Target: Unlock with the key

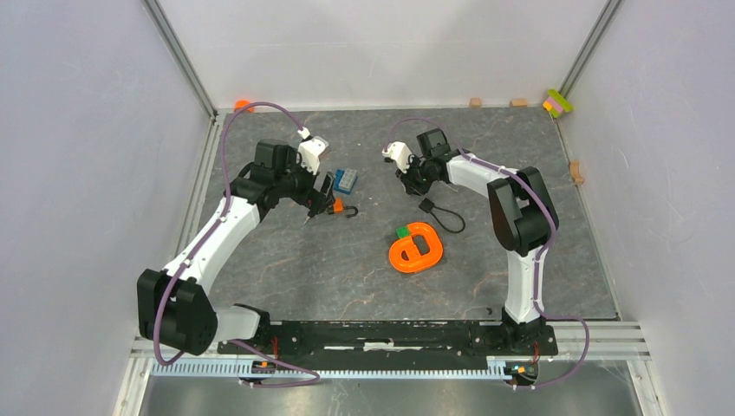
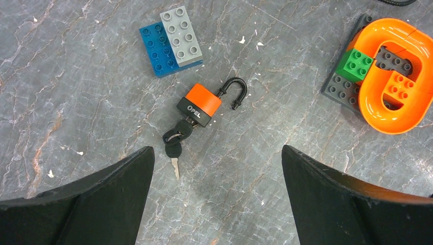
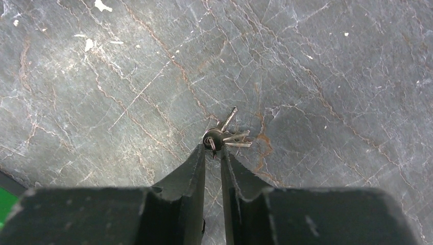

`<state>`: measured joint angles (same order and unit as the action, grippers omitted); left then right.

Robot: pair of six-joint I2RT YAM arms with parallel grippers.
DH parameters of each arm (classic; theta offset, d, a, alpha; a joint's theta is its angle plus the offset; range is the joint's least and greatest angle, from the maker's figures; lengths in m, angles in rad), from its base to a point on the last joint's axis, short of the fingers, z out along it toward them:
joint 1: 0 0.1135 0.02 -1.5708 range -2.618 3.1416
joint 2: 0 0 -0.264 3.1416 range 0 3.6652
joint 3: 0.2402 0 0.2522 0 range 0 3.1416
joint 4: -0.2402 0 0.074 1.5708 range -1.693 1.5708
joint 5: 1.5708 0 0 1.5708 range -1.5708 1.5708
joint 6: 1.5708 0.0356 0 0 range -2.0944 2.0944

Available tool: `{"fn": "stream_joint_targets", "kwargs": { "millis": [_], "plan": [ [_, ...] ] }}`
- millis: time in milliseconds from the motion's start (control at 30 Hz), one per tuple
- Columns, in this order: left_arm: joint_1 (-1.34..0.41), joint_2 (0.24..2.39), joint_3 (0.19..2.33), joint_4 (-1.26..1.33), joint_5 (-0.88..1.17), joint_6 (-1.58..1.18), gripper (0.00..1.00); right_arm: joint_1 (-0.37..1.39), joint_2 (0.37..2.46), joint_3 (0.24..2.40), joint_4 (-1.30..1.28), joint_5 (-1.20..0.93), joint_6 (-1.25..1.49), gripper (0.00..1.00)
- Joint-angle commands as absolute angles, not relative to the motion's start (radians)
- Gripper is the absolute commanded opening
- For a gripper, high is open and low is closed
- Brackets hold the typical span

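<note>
The key [image 2: 174, 153], with a black head and a short silvery blade, lies flat on the table, joined by a ring to another black-headed key in the base of the small orange padlock [image 2: 200, 104]. The padlock's black shackle [image 2: 235, 92] stands swung open. My left gripper [image 2: 217, 148] hangs wide open above them, with the key just inside its left finger [image 2: 117, 194]. My right gripper [image 3: 213, 148] is down at the table further right. Its jaws stand nearly together on the ring of a bunch of small silvery keys [image 3: 227, 133].
A blue and grey brick block [image 2: 171, 41] lies beyond the padlock. The orange ring-shaped piece [image 1: 416, 247] on brick plates sits mid-table. A small lock on a thin black cable [image 1: 438, 212] lies beside my right arm. Loose bricks line the back edge [image 1: 518, 102].
</note>
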<state>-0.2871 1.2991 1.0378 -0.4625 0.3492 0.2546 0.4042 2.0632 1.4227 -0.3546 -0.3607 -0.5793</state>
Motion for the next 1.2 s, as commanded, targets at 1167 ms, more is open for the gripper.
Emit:
{"fn": "stream_joint_targets", "kwargs": {
  "millis": [1167],
  "plan": [
    [-0.352,1.325,1.088,-0.222,0.937,0.231,0.92,0.445,1.609,1.359,-0.486,-1.014,-0.627,0.0]
  ]
}}
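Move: The small bunch of keys lies practically at the right hand's part-open fingertips, about 1 cm ahead and 1 cm below. From there the black strap is some 7 cm back and 8 cm right, and the orange track 14 cm back and 2 cm right. From the raised left hand the bunch is about 11 cm ahead, 16 cm right and 17 cm down; the padlock is 5 cm ahead and 2 cm left, the blue-grey bricks 12 cm straight ahead. The right fingers shut on the small bunch of keys at the table; the hand then lifts some 17 cm, drawing back about 8 cm and left about 6 cm, its fingers swinging up to point leftward. Late on, the left hand, still wide open, leaves its place near the padlock and sweeps about 7 cm right and some 4 cm back, turning clockwise towards the rising right hand. ##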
